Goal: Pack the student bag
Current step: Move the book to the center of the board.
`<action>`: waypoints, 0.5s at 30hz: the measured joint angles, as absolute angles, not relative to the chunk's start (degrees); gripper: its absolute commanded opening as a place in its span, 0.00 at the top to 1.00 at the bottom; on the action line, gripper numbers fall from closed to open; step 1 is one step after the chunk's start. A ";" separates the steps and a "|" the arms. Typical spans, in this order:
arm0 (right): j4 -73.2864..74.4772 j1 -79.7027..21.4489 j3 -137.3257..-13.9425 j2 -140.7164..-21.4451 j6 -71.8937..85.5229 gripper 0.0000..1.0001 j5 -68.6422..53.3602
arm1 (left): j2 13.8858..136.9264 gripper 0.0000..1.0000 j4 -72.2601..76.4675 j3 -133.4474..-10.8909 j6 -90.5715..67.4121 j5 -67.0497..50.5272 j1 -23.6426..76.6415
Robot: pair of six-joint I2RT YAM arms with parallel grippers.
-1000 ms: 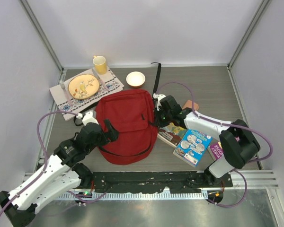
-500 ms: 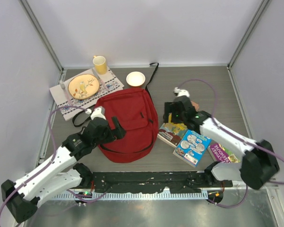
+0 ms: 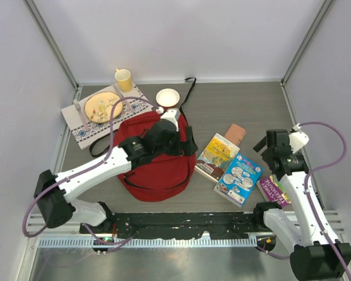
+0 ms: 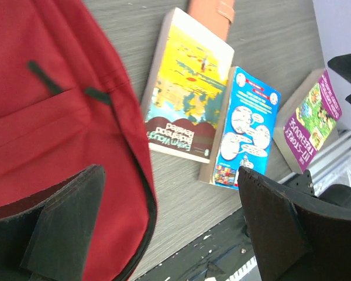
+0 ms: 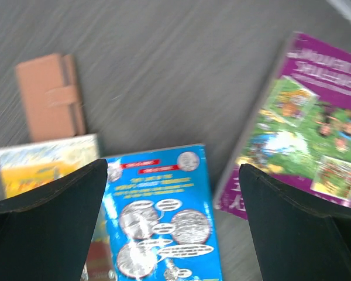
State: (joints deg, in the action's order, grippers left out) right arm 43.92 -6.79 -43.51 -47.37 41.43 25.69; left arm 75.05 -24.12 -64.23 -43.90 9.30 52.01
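Note:
The student bag [image 3: 155, 170], dark red with black zip lines, lies flat at the table's middle; its right edge shows in the left wrist view [image 4: 58, 117]. My left gripper [image 3: 191, 143] hovers over the bag's upper right edge, open and empty [image 4: 169, 187]. To the bag's right lie a yellow book [image 3: 217, 155] [image 4: 190, 99], a blue book [image 3: 238, 178] [image 5: 158, 216], a purple book [image 3: 272, 188] [image 5: 304, 129] and a brown wallet [image 3: 236, 133] [image 5: 50, 96]. My right gripper [image 3: 263, 152] hangs open above the blue book, holding nothing [image 5: 172, 175].
At the back left a patterned placemat [image 3: 137, 105] carries a plate [image 3: 102, 107], with a yellow mug [image 3: 124, 79] behind it and a white bowl [image 3: 167, 97] to its right. The bag's black strap [image 3: 187, 93] trails toward the back wall.
My right gripper has opened and pulled back to the right, away from the bag's edge. My left arm has swung across the bag to its upper right. The strap has shifted slightly.

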 measured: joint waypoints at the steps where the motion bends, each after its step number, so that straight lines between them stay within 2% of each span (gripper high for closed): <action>1: 46.11 -4.58 -44.03 -47.55 42.57 0.00 26.70 | 76.55 0.00 -23.51 -65.25 -43.38 8.54 52.51; 7: 52.31 16.03 -45.54 -50.65 46.68 0.00 27.00 | 83.64 0.00 -22.35 -69.17 -41.63 3.88 52.97; 15: 54.65 27.59 -43.03 -58.19 50.92 0.01 29.15 | 84.40 0.00 -22.20 -70.54 -39.83 -0.58 52.97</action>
State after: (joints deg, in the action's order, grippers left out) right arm 54.65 27.59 -43.03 -58.19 50.92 29.15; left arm 84.40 -22.20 -70.54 -39.83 -0.58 52.97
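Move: The purple book I want lies about 16 cm to the right of my right hand, 7 cm back and some 13 cm below it. The blue book is roughly 6 cm left and 5 cm back. The yellow book is 15 cm left and 5 cm ahead, and the brown notebook 7 cm left and 15 cm ahead, all down on the table. From my left hand the purple book is some 46 cm right and 8 cm back. I swing my right hand about 12 cm right and 9 cm back, sinking over the purple book with its fingers wide open, while the wrist turns some 45 degrees clockwise and tips its fingers steeper down. It touches nothing yet. My open left hand drifts about 5 cm right, from above the bag towards the yellow book. ##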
